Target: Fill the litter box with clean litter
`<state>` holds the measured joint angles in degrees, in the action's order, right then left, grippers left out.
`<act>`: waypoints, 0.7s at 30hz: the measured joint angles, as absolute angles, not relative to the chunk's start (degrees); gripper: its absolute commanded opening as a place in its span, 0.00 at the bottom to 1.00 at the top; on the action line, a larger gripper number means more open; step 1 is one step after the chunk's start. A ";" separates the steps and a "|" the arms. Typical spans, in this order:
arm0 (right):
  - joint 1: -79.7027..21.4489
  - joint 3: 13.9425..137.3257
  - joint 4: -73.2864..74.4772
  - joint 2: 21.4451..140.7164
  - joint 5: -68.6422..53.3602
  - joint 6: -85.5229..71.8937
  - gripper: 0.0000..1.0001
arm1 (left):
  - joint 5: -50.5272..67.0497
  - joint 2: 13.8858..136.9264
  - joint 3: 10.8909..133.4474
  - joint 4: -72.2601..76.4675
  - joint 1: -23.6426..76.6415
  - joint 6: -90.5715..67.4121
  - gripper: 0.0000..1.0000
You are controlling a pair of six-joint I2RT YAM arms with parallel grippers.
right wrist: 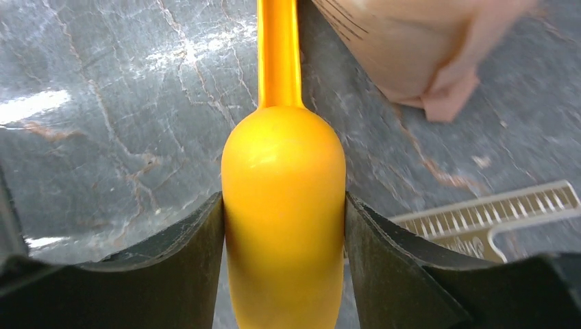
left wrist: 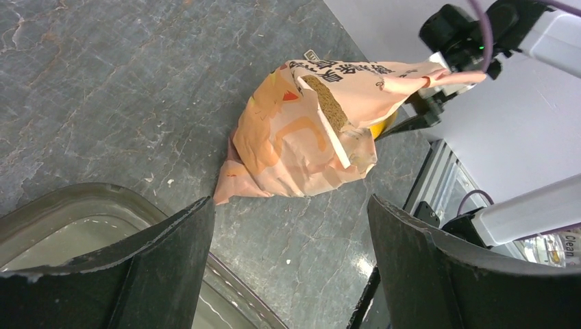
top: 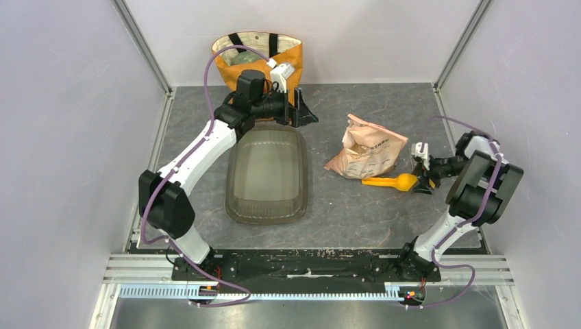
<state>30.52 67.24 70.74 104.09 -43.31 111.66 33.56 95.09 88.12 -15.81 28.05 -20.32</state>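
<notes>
The litter box (top: 230,199), a smoky translucent tray, lies left of centre with nothing in it; its corner rim (left wrist: 82,195) shows in the left wrist view. My left gripper (top: 305,113) (left wrist: 291,260) hangs open over the tray's far right corner, nothing between its fingers. A crinkled pinkish-tan bag (top: 366,151) (left wrist: 301,137) lies to the right; grainy tan stuff in its torn mouth (left wrist: 330,103) looks like the clean litter. My right gripper (top: 419,179) (right wrist: 284,233) is shut on the bowl of an orange scoop (top: 394,181) (right wrist: 282,171), whose handle points toward the tray.
An orange tote bag (top: 257,58) stands against the back wall behind the left gripper. The bag lies just behind the scoop handle. A metal rail runs along the near table edge (top: 308,264); white walls close in both sides.
</notes>
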 measured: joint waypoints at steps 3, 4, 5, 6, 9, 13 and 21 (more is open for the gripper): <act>33.08 70.39 76.34 102.24 -43.90 112.95 0.30 | 33.54 95.09 88.12 -15.94 27.92 -19.97 0.88; 33.69 70.96 78.28 101.30 -44.01 113.69 0.30 | 33.50 95.07 88.12 -15.94 27.92 -19.55 0.88; 34.13 71.40 80.14 100.29 -44.16 114.34 0.29 | 33.32 95.02 88.12 -15.94 27.92 -18.96 0.88; 34.44 71.66 81.71 99.20 -44.29 114.98 0.28 | 33.15 94.96 88.12 -15.94 27.92 -18.28 0.87; 34.63 71.94 84.88 96.49 -44.77 116.55 0.24 | 33.08 94.11 88.09 -16.29 27.92 -15.73 0.86; 34.57 72.20 86.89 94.24 -46.28 117.69 0.24 | 32.86 90.85 87.66 -17.74 28.58 -8.93 0.86; 34.46 71.61 88.38 89.12 -49.36 114.69 0.22 | 25.41 78.11 75.29 -16.58 41.23 14.48 0.88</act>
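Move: The scoop's bowl is already pinched in my right hand, its handle's middle about 12 cm left of and 2 below that hand. From my open left hand the handle lies some 27 cm right, 9 back and 26 below. Counted from my right hand, the litter bag is 16 cm left, 8 ahead and slightly higher, the comb-like strip about 7 cm straight ahead, 4 lower. The litter box is 12 cm left, 7 back and 27 below my left hand. Still pinching the scoop by its bowl, I lift my right hand about 10 cm almost straight up beside the litter bag, easing slightly back, the handle pointing left. My open left hand pauses, rises a little, then swings back about 9 cm over the litter box side, rolling some 40 degrees clockwise as seen along its fingers and coming nearer the handle. ##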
